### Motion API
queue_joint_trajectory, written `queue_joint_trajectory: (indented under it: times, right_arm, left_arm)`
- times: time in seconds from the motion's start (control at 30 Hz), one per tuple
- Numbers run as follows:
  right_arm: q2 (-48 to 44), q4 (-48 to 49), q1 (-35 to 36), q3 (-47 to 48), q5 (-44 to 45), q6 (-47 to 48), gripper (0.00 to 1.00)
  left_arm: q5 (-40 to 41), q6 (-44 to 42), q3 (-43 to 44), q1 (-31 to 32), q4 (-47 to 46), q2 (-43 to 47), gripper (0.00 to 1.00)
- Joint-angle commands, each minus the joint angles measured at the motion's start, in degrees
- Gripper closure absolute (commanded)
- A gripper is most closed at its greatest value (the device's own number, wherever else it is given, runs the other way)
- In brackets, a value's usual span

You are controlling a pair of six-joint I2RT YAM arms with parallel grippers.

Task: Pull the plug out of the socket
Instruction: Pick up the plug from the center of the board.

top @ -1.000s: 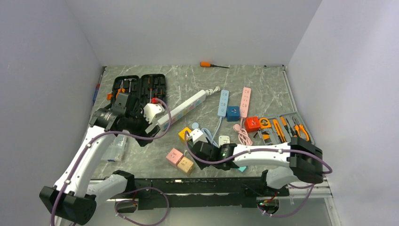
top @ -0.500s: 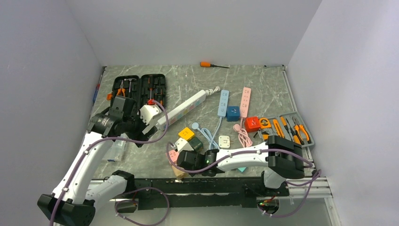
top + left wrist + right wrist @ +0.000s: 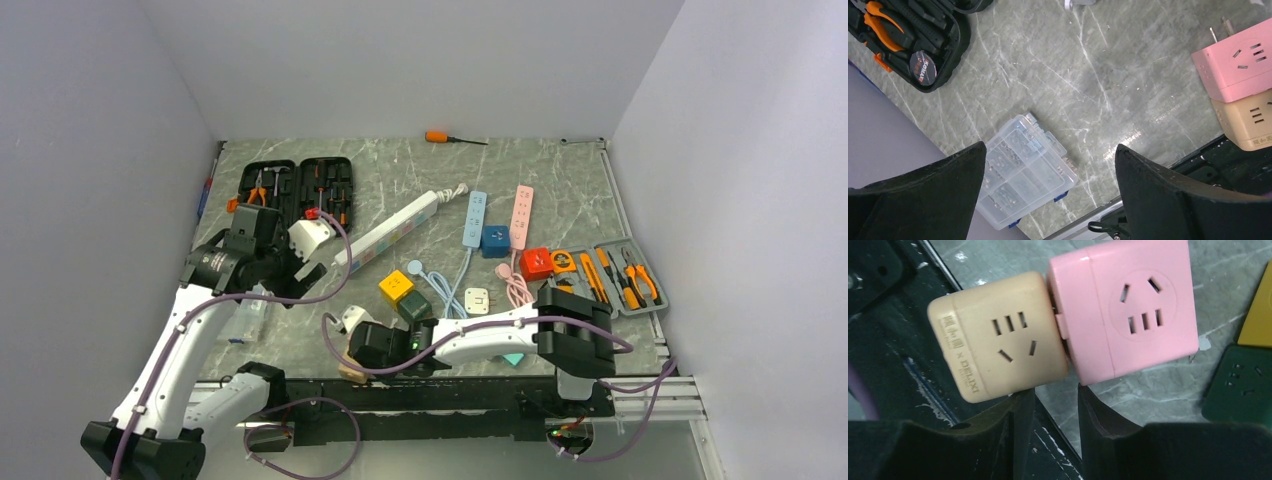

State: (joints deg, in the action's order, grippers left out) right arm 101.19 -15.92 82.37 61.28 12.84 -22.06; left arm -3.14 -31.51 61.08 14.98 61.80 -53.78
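Note:
A tan cube adapter (image 3: 998,342) is plugged sideways into a pink cube socket (image 3: 1128,305); both lie at the table's near edge, the tan one overhanging the black rail. The left wrist view also shows the pink cube (image 3: 1243,65) and the tan cube (image 3: 1248,120). My right gripper (image 3: 1055,391) sits just below their joint. Its jaws are narrow with a gap between them, and only table shows in the gap. From above, the right gripper (image 3: 358,345) hides most of both cubes. My left gripper (image 3: 1050,147) hangs wide open over the table, holding nothing.
A clear plastic box (image 3: 1023,170) lies below the left gripper. A yellow cube (image 3: 396,284) and a dark green cube (image 3: 414,303) sit beside the right arm. A white power strip (image 3: 392,228), an open black tool case (image 3: 300,185) and a grey tool tray (image 3: 610,275) lie farther back.
My right arm swung left and toward the near edge, with its jaws narrowing. The two joined cubes shifted toward the front rail. The left arm drew back slightly, still open.

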Motion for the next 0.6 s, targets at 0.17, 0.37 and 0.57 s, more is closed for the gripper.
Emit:
queue_joint_trajectory:
  times: [0.17,0.37,0.57]
  right_arm:
    - [-10.4,-0.8,-3.4,5.9,-2.1,8.3,0.41]
    - [-7.3,1.6,-9.7,8.6,-3.4,11.8,0.27]
    - [2.5,4.2,-12.1,14.7,-4.9,12.6,0.27]
  left_arm:
    - [-0.8,-1.2,0.6,-1.6,-1.7,-0.1,0.01]
    - [-6.2,-0.6,2.7,-5.9,-0.4,-0.9,0.01]
    - [-7.5,-1.0,2.4,-7.7,0.6,-0.2,0.01]
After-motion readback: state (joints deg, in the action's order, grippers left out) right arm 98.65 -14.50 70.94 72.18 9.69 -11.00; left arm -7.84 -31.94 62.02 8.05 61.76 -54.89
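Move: From my right hand, the near-left end of the white power strip lies about 17 cm ahead and 8 cm to the left, near hand height. Close by it are the pink plug, 4 cm ahead and 3 cm left, and the beige plug, 2 cm back and 5 cm left. The yellow plug is 13 cm ahead and 4 cm right. From my left hand, that strip end is some 4 cm ahead, 10 cm right and 17 cm below. I lift my right hand off the right side of the pink and beige plugs, rising steeply first, then swinging forward towards the near-left end of the white power strip: about 10 cm each way, 3 to 4 cm left as well, and just starting to sink at the end. On the way my fingers spread from partly shut to well open and the wrist tilts some 15 degrees, fingertips swinging out to the left and forward. ##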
